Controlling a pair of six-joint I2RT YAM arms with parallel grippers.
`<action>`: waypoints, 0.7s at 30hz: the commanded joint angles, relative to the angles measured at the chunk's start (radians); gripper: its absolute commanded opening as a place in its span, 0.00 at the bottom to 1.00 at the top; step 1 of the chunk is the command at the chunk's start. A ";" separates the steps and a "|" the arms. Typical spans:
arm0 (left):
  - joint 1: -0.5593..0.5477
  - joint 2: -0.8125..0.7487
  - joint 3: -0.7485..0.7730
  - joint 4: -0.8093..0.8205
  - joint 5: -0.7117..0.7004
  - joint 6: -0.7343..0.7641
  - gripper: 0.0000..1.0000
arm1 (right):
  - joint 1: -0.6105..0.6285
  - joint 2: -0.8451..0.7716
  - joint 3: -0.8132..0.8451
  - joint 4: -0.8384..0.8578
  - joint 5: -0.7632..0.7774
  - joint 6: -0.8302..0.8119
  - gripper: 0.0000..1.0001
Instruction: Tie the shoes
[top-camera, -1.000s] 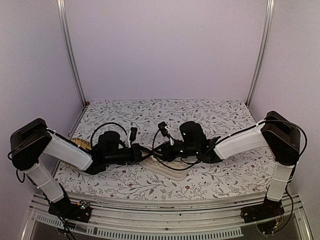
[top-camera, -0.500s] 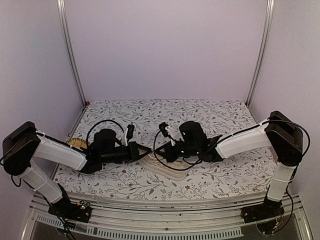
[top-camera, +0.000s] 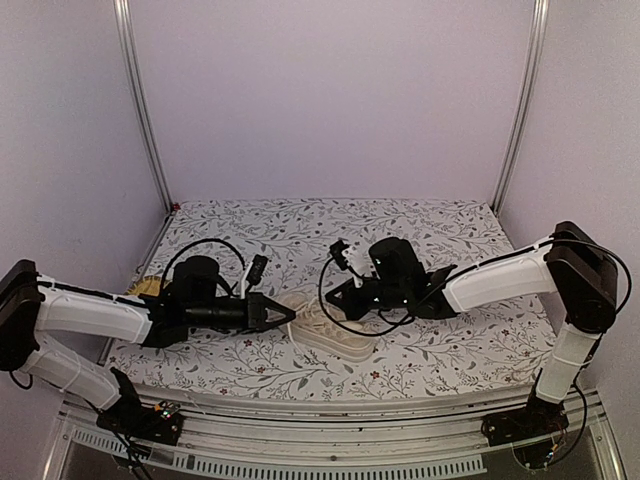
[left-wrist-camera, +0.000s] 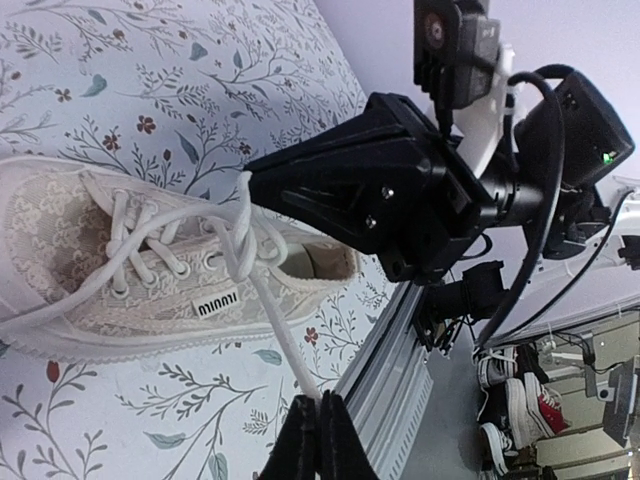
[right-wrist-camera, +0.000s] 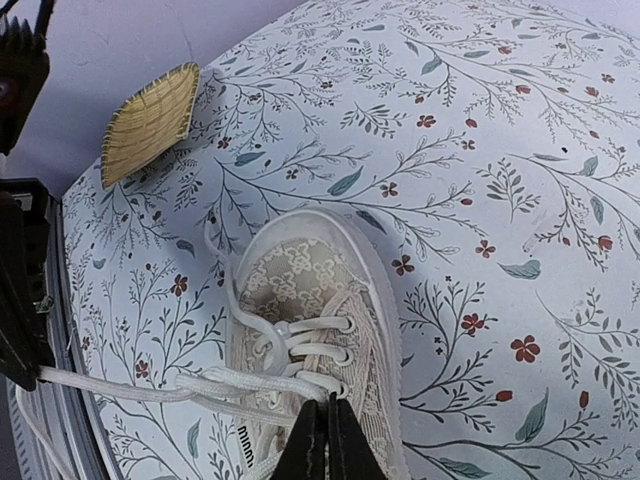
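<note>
The cream lace-up shoe (top-camera: 336, 336) lies on the floral cloth between my two grippers, toe pointing to the far left. In the left wrist view my left gripper (left-wrist-camera: 316, 436) is shut on one pale lace (left-wrist-camera: 268, 308), which runs taut from the eyelets of the shoe (left-wrist-camera: 90, 290). My right gripper (right-wrist-camera: 326, 436) is shut on the other lace (right-wrist-camera: 205, 383) just above the shoe's (right-wrist-camera: 300, 270) eyelets. The two laces cross over the tongue. From above, the left gripper (top-camera: 288, 315) and right gripper (top-camera: 330, 297) point at each other across the shoe.
A flat yellow woven mat (right-wrist-camera: 150, 120) lies at the table's left edge, partly under the left arm (top-camera: 150, 287). The floral cloth (top-camera: 420, 225) covers the table. Metal frame posts (top-camera: 140, 110) stand at the back corners, and a rail (top-camera: 330, 415) runs along the near edge.
The right gripper has shut on a lace. Both arms have drawn apart, left gripper leftward and right gripper rightward, pulling the laces tight and uncovering the shoe.
</note>
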 joint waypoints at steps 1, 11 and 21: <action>0.009 -0.038 0.013 -0.114 0.063 0.055 0.00 | -0.012 -0.028 0.000 -0.025 0.019 -0.029 0.02; 0.006 -0.001 -0.013 -0.141 0.015 0.039 0.00 | -0.050 -0.034 0.093 -0.131 -0.066 -0.004 0.55; -0.008 0.139 -0.022 -0.118 0.040 0.043 0.00 | -0.032 0.154 0.408 -0.411 -0.057 -0.102 0.56</action>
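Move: From the left hand, which pinches a lace end, the knot lies about 7 cm ahead, 5 cm right and 5 cm below; the shoe's middle is some 5 cm ahead, 6 cm right and 9 cm below. The right hand, shut on the lace loop, has the knot about 1 cm back, 2 cm left and 2 cm below. From it the shoe's toe lies around 5 cm ahead, 9 cm left and 7 cm below. Down some 6 cm beside the shoe goes the left hand, after easing slightly back, still pinching the lace end, its fingers tipping about 10 degrees steeper. The right hand first slips roughly 1 cm to its right as its fingers open halfway and let go of the loop, then lifts clear, up and forward with a little left, about 4 cm up. ##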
